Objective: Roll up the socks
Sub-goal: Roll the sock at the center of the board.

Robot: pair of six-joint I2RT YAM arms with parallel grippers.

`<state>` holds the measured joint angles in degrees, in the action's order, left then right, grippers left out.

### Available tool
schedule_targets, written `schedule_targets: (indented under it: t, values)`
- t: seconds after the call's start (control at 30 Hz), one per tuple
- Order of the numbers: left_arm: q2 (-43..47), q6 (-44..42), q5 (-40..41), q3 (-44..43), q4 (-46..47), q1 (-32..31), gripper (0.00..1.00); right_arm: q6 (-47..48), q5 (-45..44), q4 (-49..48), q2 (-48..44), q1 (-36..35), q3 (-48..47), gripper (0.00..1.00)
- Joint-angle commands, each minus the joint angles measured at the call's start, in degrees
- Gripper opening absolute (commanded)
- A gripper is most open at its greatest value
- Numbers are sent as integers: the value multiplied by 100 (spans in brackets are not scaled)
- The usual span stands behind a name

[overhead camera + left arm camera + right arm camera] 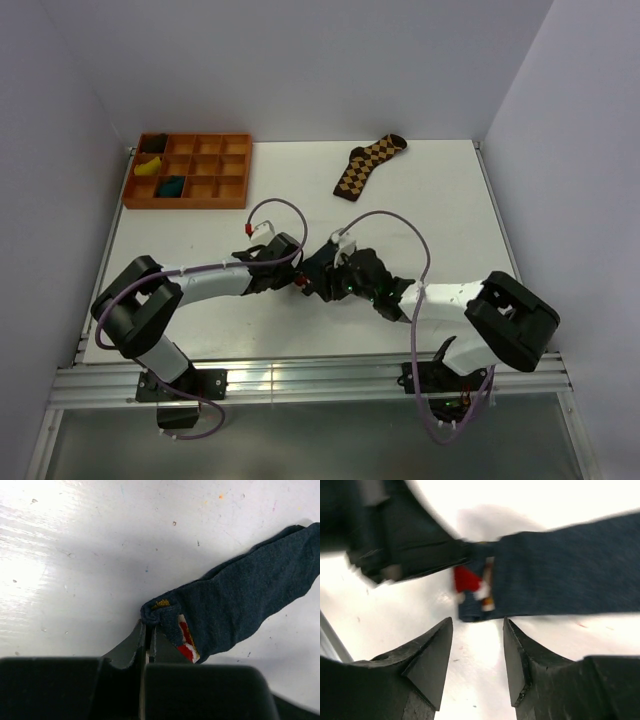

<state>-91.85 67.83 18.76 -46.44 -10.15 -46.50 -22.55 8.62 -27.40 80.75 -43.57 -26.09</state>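
Observation:
A dark teal sock [240, 600] lies flat on the white table [75, 555], with a red and white patch [186, 642] near its end. My left gripper [149, 626] is shut on the bunched edge of that end. In the right wrist view the same sock [565, 575] stretches to the right, its patch [467, 580] facing the camera. My right gripper [477, 625] stands open just short of the sock's end, with nothing between its fingers. From above, both grippers meet over the sock [320, 263] at mid-table. I see only this one loose teal sock.
An orange compartment tray [205, 200] at the back left holds a yellow bundle [148, 167], a teal bundle [172, 186] and a dark one [152, 143]. A brown argyle sock [368, 165] lies at the back centre. White walls enclose the table.

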Motion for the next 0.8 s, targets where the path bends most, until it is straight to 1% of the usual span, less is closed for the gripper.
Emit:
schedule_targets:
  t: [0.0, 0.07, 0.1, 0.23, 0.5, 0.77]
  values:
    - [10, -209, 163, -190, -575, -34, 0, 1180, -1439, -159, -77, -774, -160, 53]
    - [10, -244, 154, -225, -663, -26, 0, 1348, -1731, -318, 28, -994, -178, 55]
    - [10, -262, 136, -260, -672, -34, 0, 1532, -2019, -475, 98, -1195, -178, 55]
    - [27, -315, 22, -305, -725, -35, 0, 1920, -2391, -679, 380, -1522, -336, 56]
    - [-25, -394, -127, -419, -778, -35, 0, 2395, -2717, -951, 819, -1935, -555, 56]
    - [-113, -411, -233, -463, -769, -35, 0, 2580, -2971, -864, 1258, -2269, -845, 56]
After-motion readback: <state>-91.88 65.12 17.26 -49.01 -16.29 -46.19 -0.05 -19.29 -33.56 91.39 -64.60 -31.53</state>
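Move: The sock's folded end with the red patch is about 6 cm to the left of my open right hand, 1 cm ahead and some 4 cm lower. From my left hand, which still pinches its far-left corner, the fold's middle is about 2 cm right and 2 cm back. The loose leg's far end is roughly 10 cm ahead and 3 cm right of my right hand. The checkered sock lies about 31 cm ahead and 13 cm right. I bring my right hand about 5 cm to the left, with a short draw back early on and a slight sinking, towards the folded end, rolling it some 30 degrees counter-clockwise as seen looking along its fingers. Those fingers stay about half open, ending close over the fold with no contact to be seen. My left hand keeps its pinch, easing back about a centimetre. ##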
